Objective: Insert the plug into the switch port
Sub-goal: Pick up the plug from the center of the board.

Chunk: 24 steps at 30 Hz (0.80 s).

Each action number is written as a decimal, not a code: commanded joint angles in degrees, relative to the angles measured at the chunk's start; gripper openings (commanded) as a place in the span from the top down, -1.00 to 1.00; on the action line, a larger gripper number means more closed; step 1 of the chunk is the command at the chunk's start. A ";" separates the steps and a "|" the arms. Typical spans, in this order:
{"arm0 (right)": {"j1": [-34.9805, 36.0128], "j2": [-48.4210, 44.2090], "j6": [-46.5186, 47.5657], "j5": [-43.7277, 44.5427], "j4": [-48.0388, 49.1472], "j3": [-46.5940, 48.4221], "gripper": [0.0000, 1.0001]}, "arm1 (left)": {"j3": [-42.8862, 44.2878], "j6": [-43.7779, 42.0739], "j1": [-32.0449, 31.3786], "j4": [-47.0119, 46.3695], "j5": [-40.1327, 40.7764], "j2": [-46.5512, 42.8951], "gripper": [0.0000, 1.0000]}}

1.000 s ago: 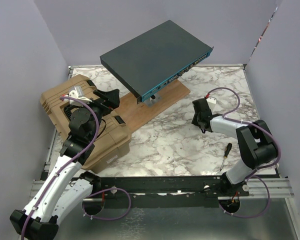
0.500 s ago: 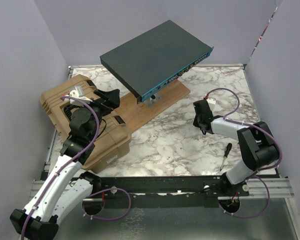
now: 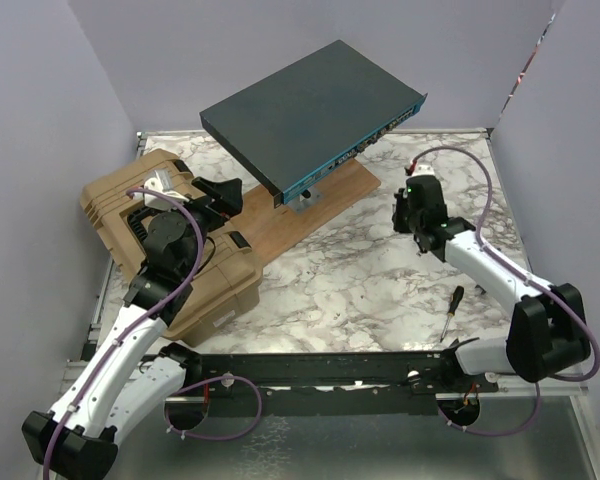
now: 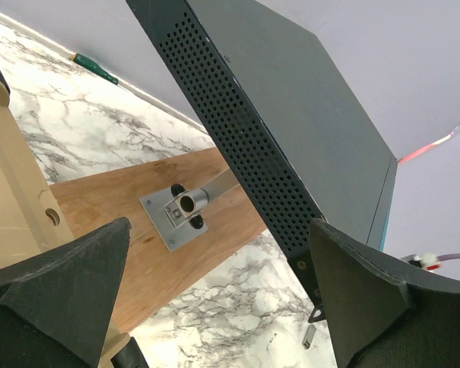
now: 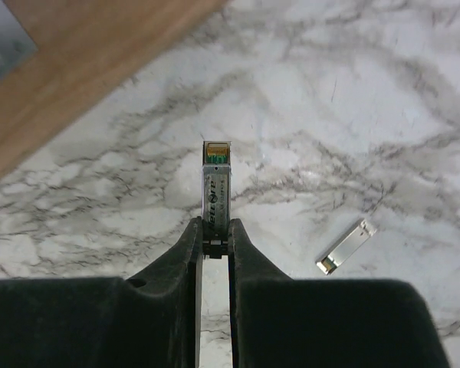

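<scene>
The switch (image 3: 310, 110), a flat dark grey box with a teal front face (image 3: 342, 158), stands tilted on a post above a wooden board (image 3: 300, 215). Its perforated side slants across the left wrist view (image 4: 291, 130). My right gripper (image 3: 410, 212) hovers over the marble to the right of the board. It is shut (image 5: 215, 230) on the silver plug (image 5: 217, 188), which sticks straight out past the fingertips. My left gripper (image 3: 225, 192) is open beside the switch's left end, with nothing between its fingers (image 4: 218, 230).
Another small silver plug (image 5: 346, 247) lies loose on the marble near the right gripper and also shows in the left wrist view (image 4: 310, 336). A tan ribbed case (image 3: 130, 210) sits under the left arm. A screwdriver (image 3: 452, 310) lies at the front right.
The right jaws have closed on the plug, and that arm has stretched up and back to the right, lifting it off the marble. The left arm has barely moved.
</scene>
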State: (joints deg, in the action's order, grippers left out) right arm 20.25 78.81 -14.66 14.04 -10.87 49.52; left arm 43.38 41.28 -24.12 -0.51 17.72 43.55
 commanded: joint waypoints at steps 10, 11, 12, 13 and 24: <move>-3.35 -4.25 13.38 -14.60 -15.76 18.14 0.99 | 2.50 1.57 -0.14 0.05 -0.52 2.27 -0.98; -3.37 -4.03 13.81 -16.00 -16.55 19.61 0.99 | 2.57 1.83 -0.14 0.07 -0.76 2.44 -0.98; -3.44 -3.81 14.03 -16.89 -17.54 20.98 0.99 | 2.70 2.06 -0.14 0.07 -1.03 2.57 -0.98; -3.47 -3.71 14.06 -17.82 -18.69 22.30 0.99 | 2.73 2.26 -0.15 0.07 -1.30 2.73 -0.98; -3.73 0.86 19.87 -26.68 -27.12 36.93 0.99 | 4.05 4.55 -0.15 0.07 -3.79 5.15 -0.98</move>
State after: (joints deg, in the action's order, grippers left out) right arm 16.78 77.08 2.37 -7.53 -32.36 81.67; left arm 44.77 44.73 -24.12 -0.49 16.19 47.83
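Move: The shut right fingers already hold the plug about 10 cm above the table. The port area on the switch's front edge lies roughly 7 cm ahead, 12 cm to the left and 18 cm above. The switch's middle is some 20 cm ahead, 22 cm left and 20 cm up; a loose plug lies on the table about 8 cm to the right, level with the hand. From the left hand the port area is about 14 cm ahead, 30 cm right and slightly lower. Upward and fast, the right arm carries the pinched plug some 18 cm away from the table to about the switch's height, edging forward at first, then drifting about 4 cm left towards the front ports. All the way the wrist swings counter-clockwise, roughly 25 degrees, and tips the fingers up by about 10 degrees; they keep their hold. ##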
